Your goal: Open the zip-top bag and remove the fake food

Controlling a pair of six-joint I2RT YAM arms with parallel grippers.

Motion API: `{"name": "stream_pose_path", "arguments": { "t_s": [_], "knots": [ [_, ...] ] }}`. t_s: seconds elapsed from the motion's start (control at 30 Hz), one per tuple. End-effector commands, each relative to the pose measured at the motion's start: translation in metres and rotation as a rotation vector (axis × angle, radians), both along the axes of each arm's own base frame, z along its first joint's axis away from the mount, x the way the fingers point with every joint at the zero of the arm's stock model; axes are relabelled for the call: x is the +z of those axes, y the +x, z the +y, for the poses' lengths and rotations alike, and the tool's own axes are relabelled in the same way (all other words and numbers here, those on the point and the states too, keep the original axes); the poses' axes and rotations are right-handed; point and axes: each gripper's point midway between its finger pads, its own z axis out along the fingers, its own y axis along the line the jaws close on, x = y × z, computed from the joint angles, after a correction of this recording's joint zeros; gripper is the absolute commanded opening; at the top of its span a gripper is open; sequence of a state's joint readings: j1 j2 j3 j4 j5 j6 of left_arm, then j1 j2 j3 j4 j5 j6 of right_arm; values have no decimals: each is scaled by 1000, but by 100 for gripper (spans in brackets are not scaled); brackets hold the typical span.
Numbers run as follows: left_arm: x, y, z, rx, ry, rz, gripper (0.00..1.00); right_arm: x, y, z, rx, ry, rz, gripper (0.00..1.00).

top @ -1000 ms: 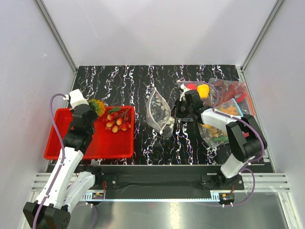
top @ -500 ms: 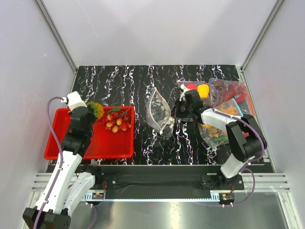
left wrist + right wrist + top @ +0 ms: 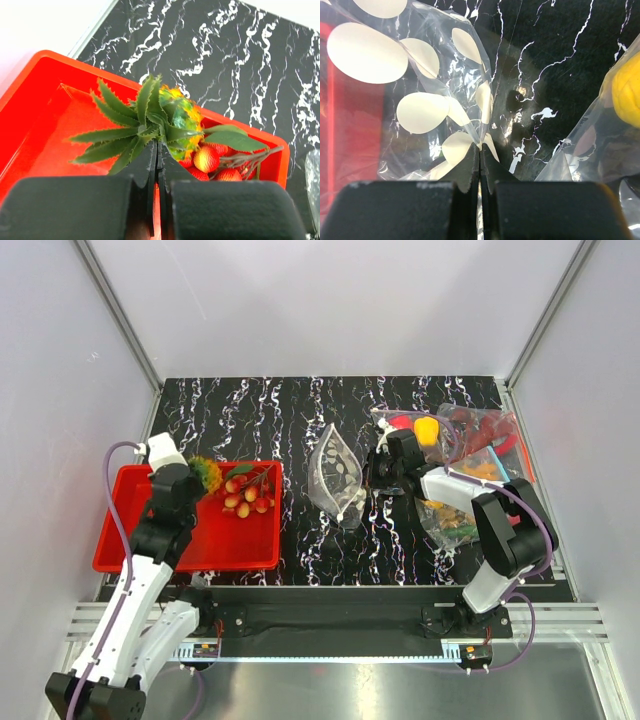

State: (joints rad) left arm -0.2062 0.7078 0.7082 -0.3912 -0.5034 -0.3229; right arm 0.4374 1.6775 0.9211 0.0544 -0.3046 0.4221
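Observation:
The clear zip-top bag (image 3: 335, 477) with white round dots lies mid-table; it fills the left of the right wrist view (image 3: 420, 95). My right gripper (image 3: 372, 472) is shut on the bag's edge (image 3: 481, 146). My left gripper (image 3: 193, 472) is shut on the green leafy top of the orange bumpy fruit (image 3: 170, 117) and holds it over the red tray (image 3: 120, 545). The cherry bunch (image 3: 247, 494) lies in the tray just right of it, also in the left wrist view (image 3: 210, 160). No dark round fruit shows.
Other clear bags with red, yellow and orange pieces (image 3: 470, 455) are heaped at the right of the black marbled table (image 3: 270, 410). A yellow piece in a bag (image 3: 626, 90) lies close right of my right gripper. White walls enclose the table.
My left gripper with the orange fruit has shifted slightly over the tray's far edge. The right gripper and the bag have barely moved.

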Motion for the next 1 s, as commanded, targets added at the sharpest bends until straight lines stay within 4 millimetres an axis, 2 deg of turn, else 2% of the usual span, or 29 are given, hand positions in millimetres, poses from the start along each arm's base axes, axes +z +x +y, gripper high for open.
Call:
{"name": "stream_pose_path", "arguments": {
  "t_s": [0.0, 0.3, 0.4, 0.43, 0.47, 0.5, 0.53, 0.57, 0.7, 0.87, 0.97],
  "knots": [
    [31, 0, -3, 1, -14, -82, 0, 0, 3, 2, 16, 6, -8, 0],
    [29, -5, 1, 39, 22, -62, 0, 2, 2, 2, 20, 13, -3, 0],
    [20, -3, 4, 57, 34, -30, 2, 2, 1, 3, 26, 14, -2, 0],
    [16, -1, 4, 69, 40, -9, 5, 3, 1, 4, 26, 17, -3, 0],
    [13, -1, 5, 73, 43, 8, 14, 3, 1, 3, 26, 16, -4, 0],
    [13, 0, 5, 80, 47, 16, 28, 2, 0, 3, 27, 13, -3, 0],
    [14, 0, 6, 82, 46, 15, 28, 3, 0, 2, 26, 13, -5, 0],
    [15, 0, 6, 83, 47, 13, 40, 3, 0, 2, 27, 12, -4, 0],
    [20, -2, 7, 88, 39, -18, 73, 2, 0, 3, 28, 14, -2, 0],
    [29, 1, 1, 47, 35, -52, 79, 3, 0, 4, 30, 16, -1, 0],
    [35, 12, -17, -52, 7, -82, 81, 4, 1, 3, 28, 15, -2, 0]
  ]
}}
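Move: The left hand, holding the pineapple by its leafy crown, hangs almost over the red bin's middle, which is about 3 cm back, 2 cm to its left and some 18 cm below. The red fruit in the bin lies roughly 12 cm to its right, 2 cm ahead and 16 cm below. From the right hand, still pinching the emptied bag, the bin's middle is about 44 cm left, 10 cm back and 5 cm lower. The left hand sinks about 1.5 cm, opens wide to let go of the pineapple, then rises about 1 cm. ##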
